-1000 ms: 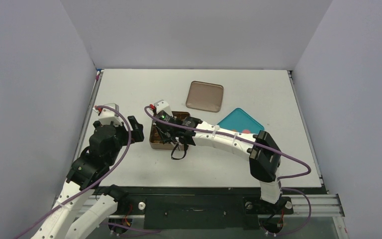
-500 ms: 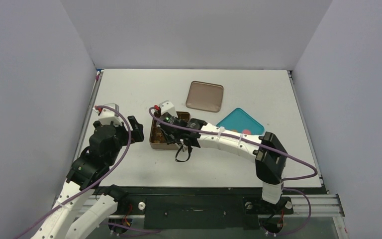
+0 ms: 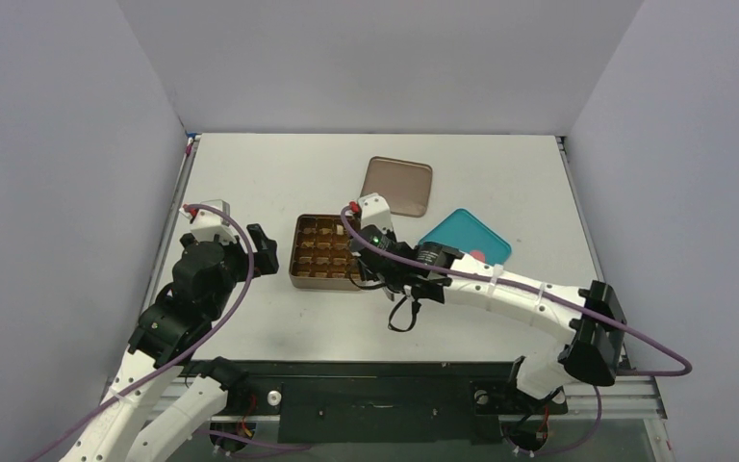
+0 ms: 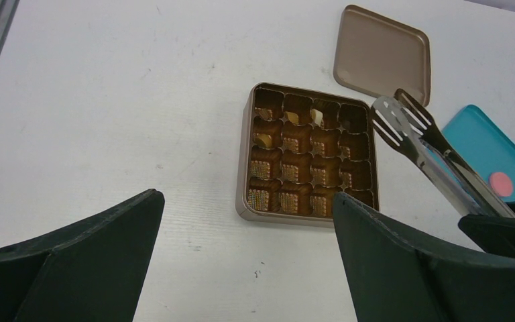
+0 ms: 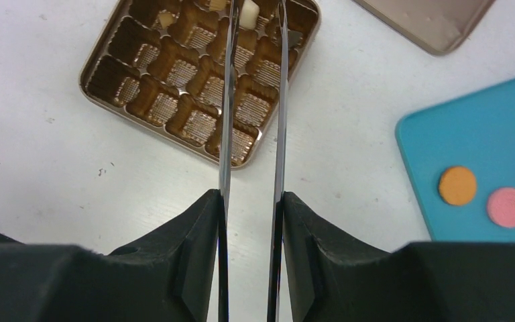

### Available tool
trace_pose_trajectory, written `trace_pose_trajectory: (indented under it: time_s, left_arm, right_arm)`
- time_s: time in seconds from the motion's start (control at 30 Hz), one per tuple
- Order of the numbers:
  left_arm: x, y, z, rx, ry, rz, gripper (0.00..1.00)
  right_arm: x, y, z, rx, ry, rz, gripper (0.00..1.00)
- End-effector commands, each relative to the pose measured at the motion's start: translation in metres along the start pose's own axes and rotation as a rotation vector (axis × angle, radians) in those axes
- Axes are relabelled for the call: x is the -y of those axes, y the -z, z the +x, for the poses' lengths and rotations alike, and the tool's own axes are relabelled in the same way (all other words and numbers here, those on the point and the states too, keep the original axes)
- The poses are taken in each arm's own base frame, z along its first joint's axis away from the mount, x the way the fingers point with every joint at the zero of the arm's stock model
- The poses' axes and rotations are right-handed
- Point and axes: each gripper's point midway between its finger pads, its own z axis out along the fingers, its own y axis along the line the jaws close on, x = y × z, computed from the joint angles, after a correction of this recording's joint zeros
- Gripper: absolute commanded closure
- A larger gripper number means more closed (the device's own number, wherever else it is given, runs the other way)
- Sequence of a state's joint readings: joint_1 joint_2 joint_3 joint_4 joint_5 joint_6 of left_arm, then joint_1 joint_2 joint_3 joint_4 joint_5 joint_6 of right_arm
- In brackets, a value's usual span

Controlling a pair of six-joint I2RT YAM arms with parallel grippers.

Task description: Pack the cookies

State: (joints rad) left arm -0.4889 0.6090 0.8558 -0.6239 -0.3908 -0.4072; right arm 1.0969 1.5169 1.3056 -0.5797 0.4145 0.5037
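The cookies are split between two places. An orange cookie (image 5: 457,186) and a pink cookie (image 5: 508,206) lie on the teal plate (image 5: 436,127). Cream pieces (image 4: 317,115) sit in far cells of the brown gridded tin (image 4: 243,161). My right gripper (image 5: 250,198) is shut on metal tongs (image 5: 280,100). The tongs' arms stand slightly apart with nothing between them, and their tips reach over the tin's far right corner. In the top view this gripper (image 3: 392,276) hovers between the tin (image 3: 325,285) and the plate (image 3: 465,236). My left gripper (image 4: 245,201) stands open and empty, left of the tin.
The tin's brown lid (image 3: 397,186) lies flat behind the tin, near the teal plate's far corner. A purple cable loops from the right arm (image 3: 539,298) over the table's near right part. The left arm (image 3: 197,279) stands at the table's left edge.
My right arm has swung right with the tongs, from over the tin toward the teal plate, uncovering the tin in the top view. The left arm has not moved.
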Motion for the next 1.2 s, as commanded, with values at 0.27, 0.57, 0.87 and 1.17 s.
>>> trace_pose_trajectory:
  time_s: [0.27, 0.57, 0.87, 1.17]
  left_arm:
    - [0.004, 0.002, -0.016, 0.059, 0.024, 0.019, 0.03]
    - [0.005, 0.003, -0.016, 0.061, 0.026, 0.024, 0.03]
    - [0.007, 0.003, -0.016, 0.059, 0.027, 0.036, 0.03]
    - [0.008, 0.004, -0.017, 0.063, 0.029, 0.042, 0.03]
  right_arm:
    - [0.087, 0.039, 0.012, 0.054, -0.151, 0.173, 0.66]
    - [0.135, 0.057, 0.044, -0.004, -0.232, 0.282, 0.64]
    - [0.153, 0.063, 0.082, -0.08, -0.291, 0.333, 0.61]
    - [0.157, 0.061, 0.109, -0.129, -0.343, 0.344, 0.6]
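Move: The orange cookie, next to be fetched with the tongs in the right hand, lies about 18 cm to that hand's right, 7 cm ahead and 16 cm below. The pink cookie is 5 cm to the right of it, level with it. Both lie on the blue tray, centred some 9 cm ahead and 20 cm right of the hand. The cookie box is about 10 cm left and 7 cm ahead. From the left hand the orange cookie is 41 cm right, 6 cm ahead and 23 cm below. The orange cookie on the blue tray is what the empty tongs are carried towards: the right hand, still gripping them, swings away from the box, about 18 cm to the right and nearly level at first, turning some 25 degrees clockwise. Over the last half second it also sinks about 5 cm and draws back a little, tipping the tongs slightly steeper; no contact with the cookie can be seen. ##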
